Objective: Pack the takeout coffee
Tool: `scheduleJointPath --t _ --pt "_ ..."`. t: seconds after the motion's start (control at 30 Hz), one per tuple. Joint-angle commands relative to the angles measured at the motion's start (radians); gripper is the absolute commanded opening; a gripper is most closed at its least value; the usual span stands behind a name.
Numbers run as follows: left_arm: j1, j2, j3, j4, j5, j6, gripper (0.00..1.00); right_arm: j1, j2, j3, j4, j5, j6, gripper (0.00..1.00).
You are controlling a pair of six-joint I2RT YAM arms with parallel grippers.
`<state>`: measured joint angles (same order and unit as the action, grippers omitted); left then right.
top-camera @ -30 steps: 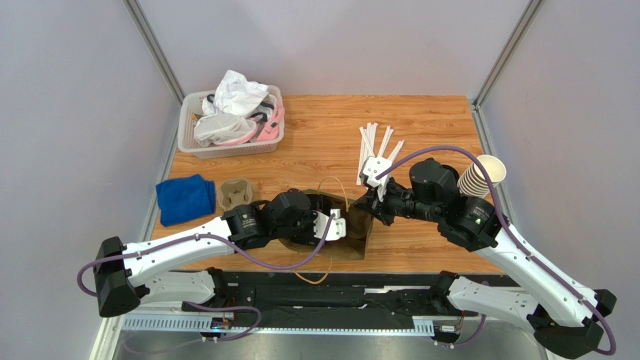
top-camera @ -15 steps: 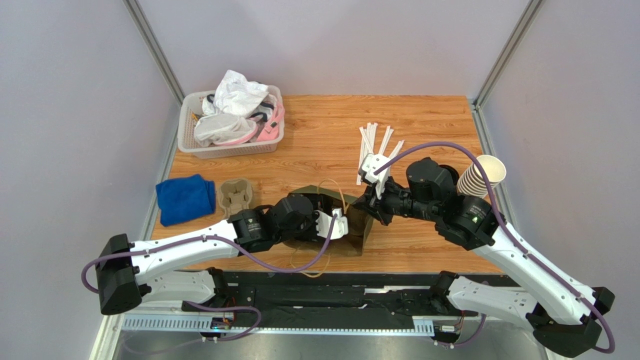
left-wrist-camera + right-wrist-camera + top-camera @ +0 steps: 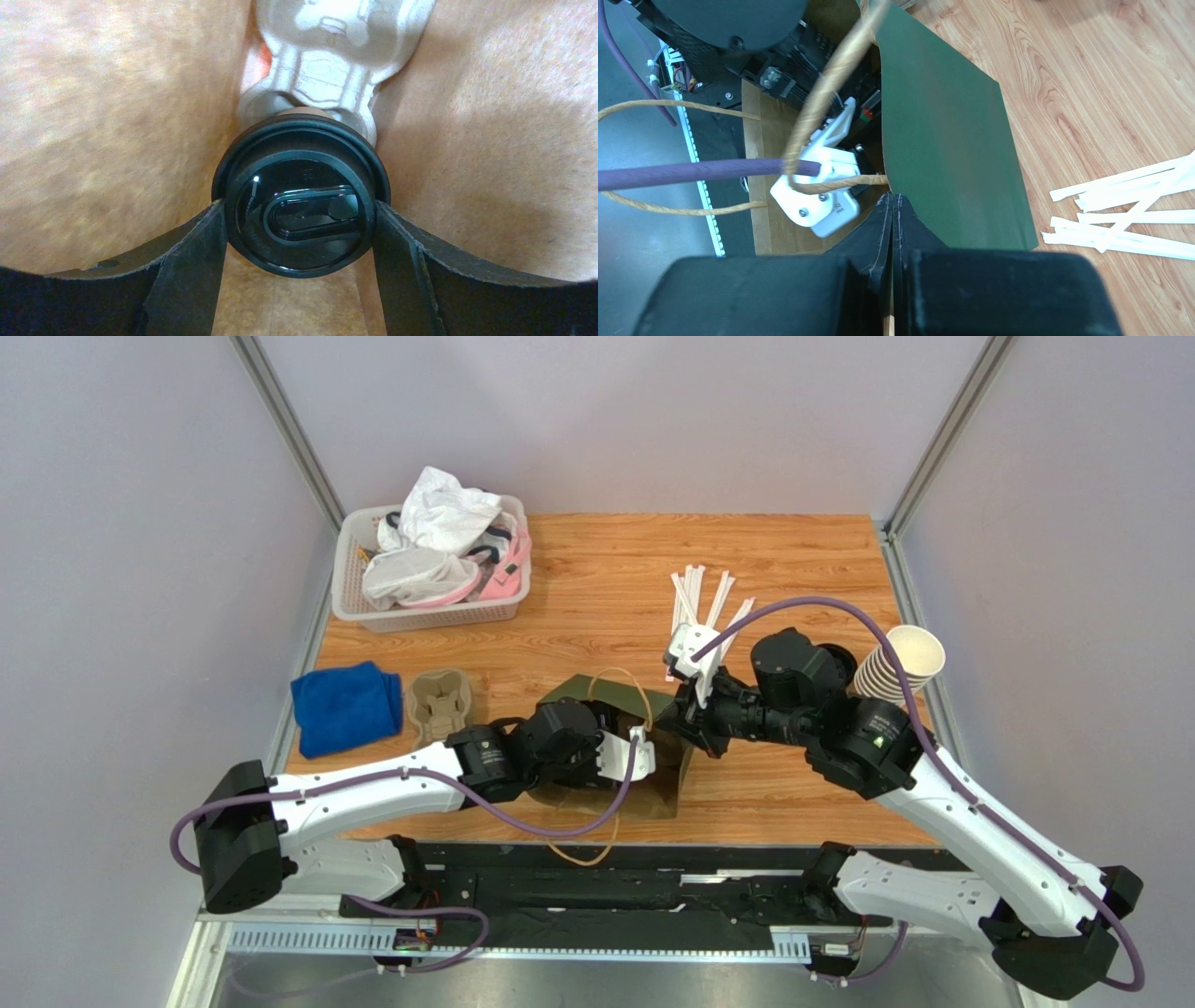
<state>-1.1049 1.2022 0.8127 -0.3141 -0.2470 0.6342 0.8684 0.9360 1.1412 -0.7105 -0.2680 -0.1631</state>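
The takeout coffee (image 3: 302,175) shows as a round black lid seen from above, deep inside the brown-lined paper bag (image 3: 105,105). My left gripper (image 3: 300,207) is shut on it, one dark finger pressed against each side of the lid. Under the cup lies a grey pulp carrier (image 3: 337,42) on the bag's floor. From above, my left gripper (image 3: 631,756) reaches into the dark green bag (image 3: 668,779), and the cup is hidden there. My right gripper (image 3: 893,201) is shut on the bag's rim beside the green panel (image 3: 941,140), holding the mouth apart.
A twine handle (image 3: 829,84) loops over the bag's mouth. On the table are another pulp carrier (image 3: 442,700), a blue cloth (image 3: 347,707), a white basket (image 3: 351,602) of crumpled items, white paper sticks (image 3: 706,602), and a stack of paper cups (image 3: 898,665) at the right edge.
My left arm has pushed further right, deeper into the bag. The right gripper and the bag's rim have shifted slightly left and away. Both grips are unchanged.
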Motion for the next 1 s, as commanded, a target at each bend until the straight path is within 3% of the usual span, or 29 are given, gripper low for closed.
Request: scheduleJointPath --t 0.0,0.63,0.7,0.73,0.83,0.97 --pt "0.019 0.037 0.019 0.017 0.035 -0.005 0.00 0.001 0.017 0.026 -0.003 -0.033 0.014 0.00" --pt "0.083 0.079 0.060 0.046 0.081 0.074 0.00 -0.206 0.199 0.161 -0.141 -0.318 -0.009 0.00" --pt "0.085 0.080 0.065 0.038 0.101 0.075 0.00 -0.210 0.224 0.186 -0.182 -0.316 -0.033 0.10" --pt "0.086 0.080 0.066 0.029 0.107 0.074 0.00 -0.212 0.239 0.202 -0.188 -0.310 -0.050 0.25" --pt "0.086 0.083 0.072 0.024 0.121 0.070 0.00 -0.212 0.251 0.215 -0.187 -0.286 -0.073 0.50" --pt "0.091 0.089 0.077 0.021 0.133 0.067 0.00 -0.212 0.270 0.224 -0.172 -0.234 -0.095 0.56"
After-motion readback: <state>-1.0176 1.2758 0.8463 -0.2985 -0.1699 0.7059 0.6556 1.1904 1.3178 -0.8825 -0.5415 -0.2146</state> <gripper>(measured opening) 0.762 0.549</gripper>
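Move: The left hand, deep in the paper bag, grips the coffee cup by its lid. The middle of the cup carrier is some 8 cm below it, about 4 cm right and 1 cm ahead; the bag's right rim is roughly 12 cm right, 3 cm back and 13 cm above. The right hand has that rim at its fingertips. From it, the cup lies about 12 cm left, 4 cm ahead and 17 cm below, and the straws about 20 cm ahead, 4 cm right, 25 cm below. The right fingers keep their pinch on the bag's right rim as that hand goes forward and slightly down, about 3 cm in all, rolling some 15 degrees; late on they open to just over half and let the paper go. The left hand keeps its grip on the lid and eases the cup about 2 cm forward and 1 cm down, over the carrier. ##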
